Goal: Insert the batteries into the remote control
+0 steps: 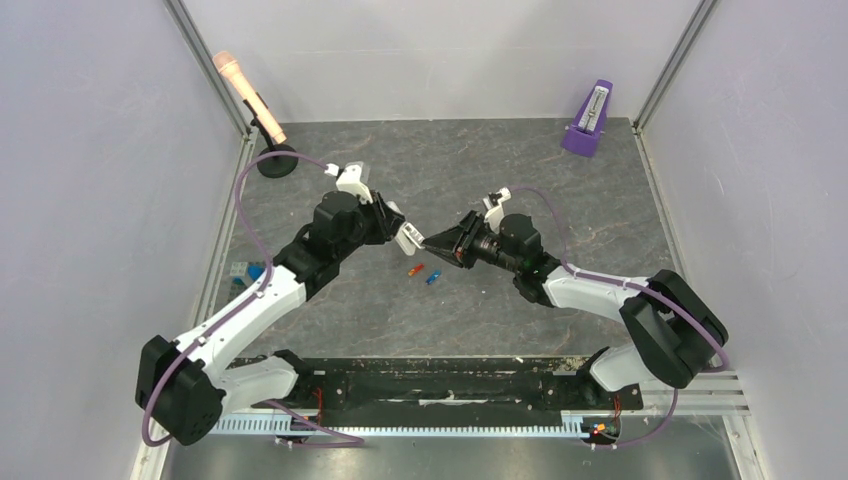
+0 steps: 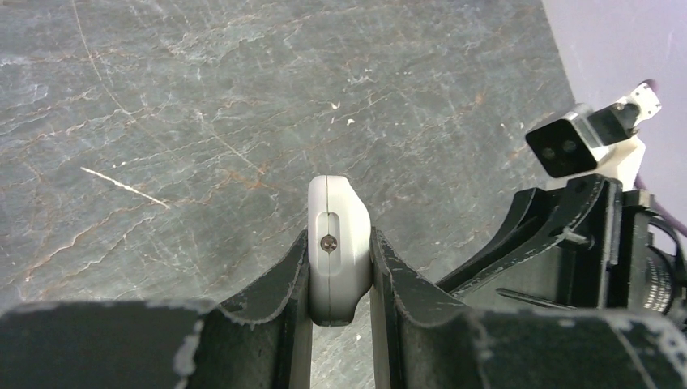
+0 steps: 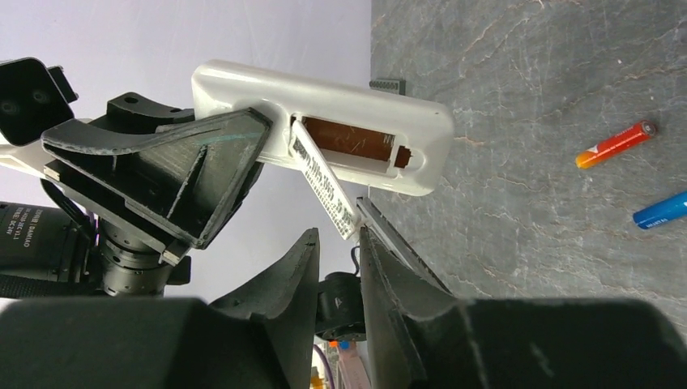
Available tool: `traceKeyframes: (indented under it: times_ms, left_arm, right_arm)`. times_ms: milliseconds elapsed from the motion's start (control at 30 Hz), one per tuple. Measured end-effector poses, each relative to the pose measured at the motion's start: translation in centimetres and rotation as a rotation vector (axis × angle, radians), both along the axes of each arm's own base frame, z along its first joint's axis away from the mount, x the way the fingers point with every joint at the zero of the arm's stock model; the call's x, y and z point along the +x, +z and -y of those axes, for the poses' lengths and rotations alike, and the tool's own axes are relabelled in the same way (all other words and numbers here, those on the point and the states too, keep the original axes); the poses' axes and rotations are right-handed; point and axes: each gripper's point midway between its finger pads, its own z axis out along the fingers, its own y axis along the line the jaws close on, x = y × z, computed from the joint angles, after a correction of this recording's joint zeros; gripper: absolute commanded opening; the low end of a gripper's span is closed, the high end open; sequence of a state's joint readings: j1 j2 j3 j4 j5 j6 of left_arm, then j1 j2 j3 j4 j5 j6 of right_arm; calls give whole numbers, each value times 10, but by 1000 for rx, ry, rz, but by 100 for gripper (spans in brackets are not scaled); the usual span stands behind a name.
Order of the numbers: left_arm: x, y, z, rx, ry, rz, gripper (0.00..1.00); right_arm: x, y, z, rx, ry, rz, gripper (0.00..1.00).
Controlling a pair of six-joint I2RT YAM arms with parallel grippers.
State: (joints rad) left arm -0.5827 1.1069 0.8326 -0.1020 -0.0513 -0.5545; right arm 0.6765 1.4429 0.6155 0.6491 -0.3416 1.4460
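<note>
My left gripper (image 2: 340, 279) is shut on the white remote control (image 2: 339, 239) and holds it off the table, edge-on. From the right wrist view the remote control (image 3: 340, 97) shows its back, with the battery bay (image 3: 352, 139) uncovered and brown inside. Its cover (image 3: 324, 182) hangs down from the bay. My right gripper (image 3: 339, 235) stands with a narrow gap, and the cover's tip sits just at its fingertips, against the right one. The two batteries lie on the table below: one red-orange (image 3: 616, 144) (image 1: 413, 269), one blue (image 3: 660, 210) (image 1: 433, 277).
A purple metronome (image 1: 590, 120) stands at the back right. A microphone (image 1: 248, 92) leans on a black stand (image 1: 277, 162) at the back left. Small blue parts (image 1: 250, 272) lie by the left wall. Walls close in three sides.
</note>
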Motion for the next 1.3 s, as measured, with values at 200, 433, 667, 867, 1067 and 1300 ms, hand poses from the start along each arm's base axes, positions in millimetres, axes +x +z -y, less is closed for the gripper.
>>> traceKeyframes:
  times_ms: [200,433,667,867,1067,1300]
  left_arm:
    - [2,-19,-2,41,8,-36,2]
    - [4,-46,-4,90,32,-84,2]
    - [8,-65,-12,132,78,-114,2]
    - [9,-67,-14,138,89,-114,2]
    - [5,-66,-9,113,56,-107,2]
    - [-19,-43,18,13,-171,-72,2]
  right_arm:
    - [5,-13,5,-56,-19,-9,30]
    - [35,-47,28,-165,-106,-29,30]
    - [56,-71,42,-286,-150,-10,32]
    - [60,-81,47,-394,-120,42,37]
    - [47,-102,54,-528,-43,66,49]
    - [17,-121,53,-643,130,130,58]
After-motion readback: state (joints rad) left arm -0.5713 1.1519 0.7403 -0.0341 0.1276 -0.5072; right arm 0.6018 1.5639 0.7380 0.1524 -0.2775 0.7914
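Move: My right hand's fingertips are on the loosened battery cover. The bare patch of table it goes to lies about 3 cm ahead, 6 cm right and 18 cm below. From that hand, the blue battery is some 3 cm ahead, 2 right, the red one 5 ahead, 2 left, both 18 below; the remote is 4 ahead, 2 left, 1 above. From my left hand, the patch is level ahead, 11 right, 20 below. I take my right hand with the battery cover down and away from the remote, about 12 cm in all, swinging forward and right first, then back, tipping the fingers some 35 degrees down and opening them to let the cover go beside the blue battery. My left hand keeps its grip on the remote, lowering it about 7 cm, then drawing it back, left and slightly up. ##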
